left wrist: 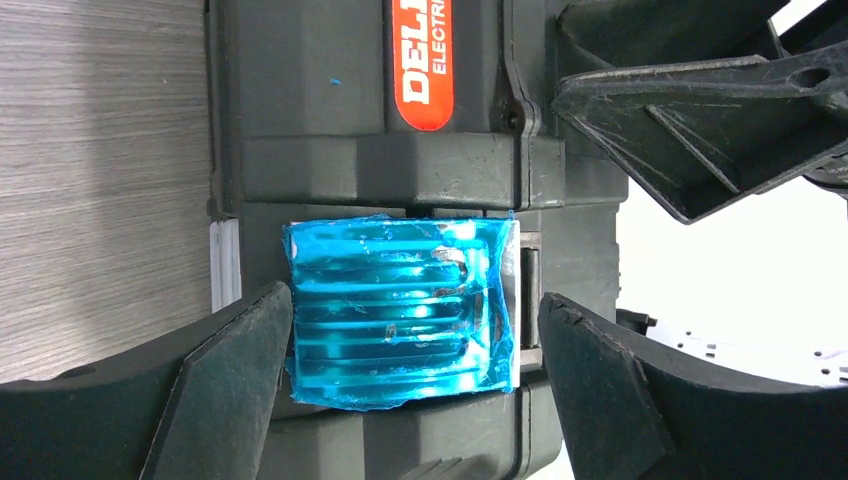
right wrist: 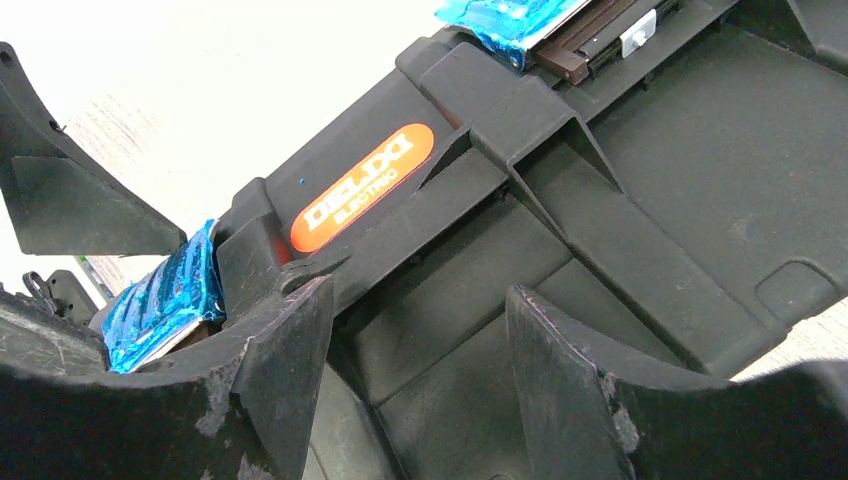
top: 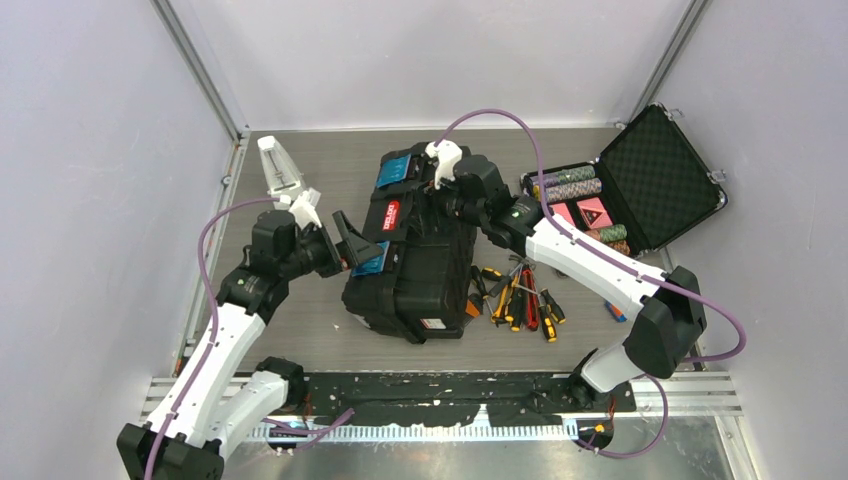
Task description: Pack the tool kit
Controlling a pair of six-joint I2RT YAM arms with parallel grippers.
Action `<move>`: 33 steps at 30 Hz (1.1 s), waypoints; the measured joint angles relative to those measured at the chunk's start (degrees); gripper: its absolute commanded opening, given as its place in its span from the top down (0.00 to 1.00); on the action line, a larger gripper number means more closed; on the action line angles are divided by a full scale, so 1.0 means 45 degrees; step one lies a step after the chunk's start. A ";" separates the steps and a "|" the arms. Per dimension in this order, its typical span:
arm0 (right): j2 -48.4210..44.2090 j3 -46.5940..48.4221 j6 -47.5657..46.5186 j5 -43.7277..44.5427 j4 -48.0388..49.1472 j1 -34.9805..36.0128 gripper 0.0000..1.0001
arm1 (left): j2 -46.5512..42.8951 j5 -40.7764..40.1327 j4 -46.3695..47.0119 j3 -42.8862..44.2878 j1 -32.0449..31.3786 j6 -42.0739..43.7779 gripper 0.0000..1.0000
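Observation:
The tool kit's black toolbox [top: 415,265] lies in the middle of the table, with its orange-labelled handle [left wrist: 423,60] and two blue latches. My left gripper [left wrist: 415,340] is open and straddles the near blue latch [left wrist: 400,315]. One finger sits close to the latch's left edge and the other stands off to its right. My right gripper [right wrist: 410,330] hangs open just over the dark lid, beside the handle label [right wrist: 362,188], and nothing is pinched between its fingers. Yellow and orange-black screwdrivers [top: 515,300] lie loose to the right of the box.
A smaller foam-lined black case [top: 640,185] with poker chips stands open at the back right. The far blue latch [top: 398,170] faces left, like the near one. Grey walls and metal rails enclose the table on three sides.

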 measured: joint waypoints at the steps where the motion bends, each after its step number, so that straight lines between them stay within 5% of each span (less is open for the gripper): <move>1: 0.0000 0.0000 0.0000 0.0000 0.0010 0.0000 0.32 | 0.0000 0.0092 0.0034 -0.0024 -0.0005 -0.0029 0.10; 23: 0.0500 0.0024 0.0262 -0.0447 0.0874 0.0092 0.32 | -0.0500 0.2016 0.2589 -0.0092 -0.0559 -0.2098 0.21; 33: 0.0636 0.0019 0.0355 -0.0685 0.1107 0.0092 0.32 | -0.0097 0.1559 0.3230 -0.0083 -0.2584 -0.2385 0.31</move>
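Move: The near blue latch on the toolbox lies almost between your open left fingers, about 1 cm ahead, 2 cm right and 3 cm below. The upper face of the toolbox's near half is some 12 cm right and 6 cm back, the red label about 10 cm ahead and 5 cm right. From the right hand the label lies roughly 7 cm left and level, the near latch about 11 cm left and 10 cm back, both about 3 cm below. Bring the left gripper up some 6 cm away from the near latch, then swing it about 7 cm right and a little back, over the toolbox's near half. Turn it about 15 degrees clockwise with its left side dipping, and narrow the wide-open fingers partway without shutting on anything. Meanwhile ease the right gripper about 2 cm left over the recessed panel towards the label, opening unchanged. ##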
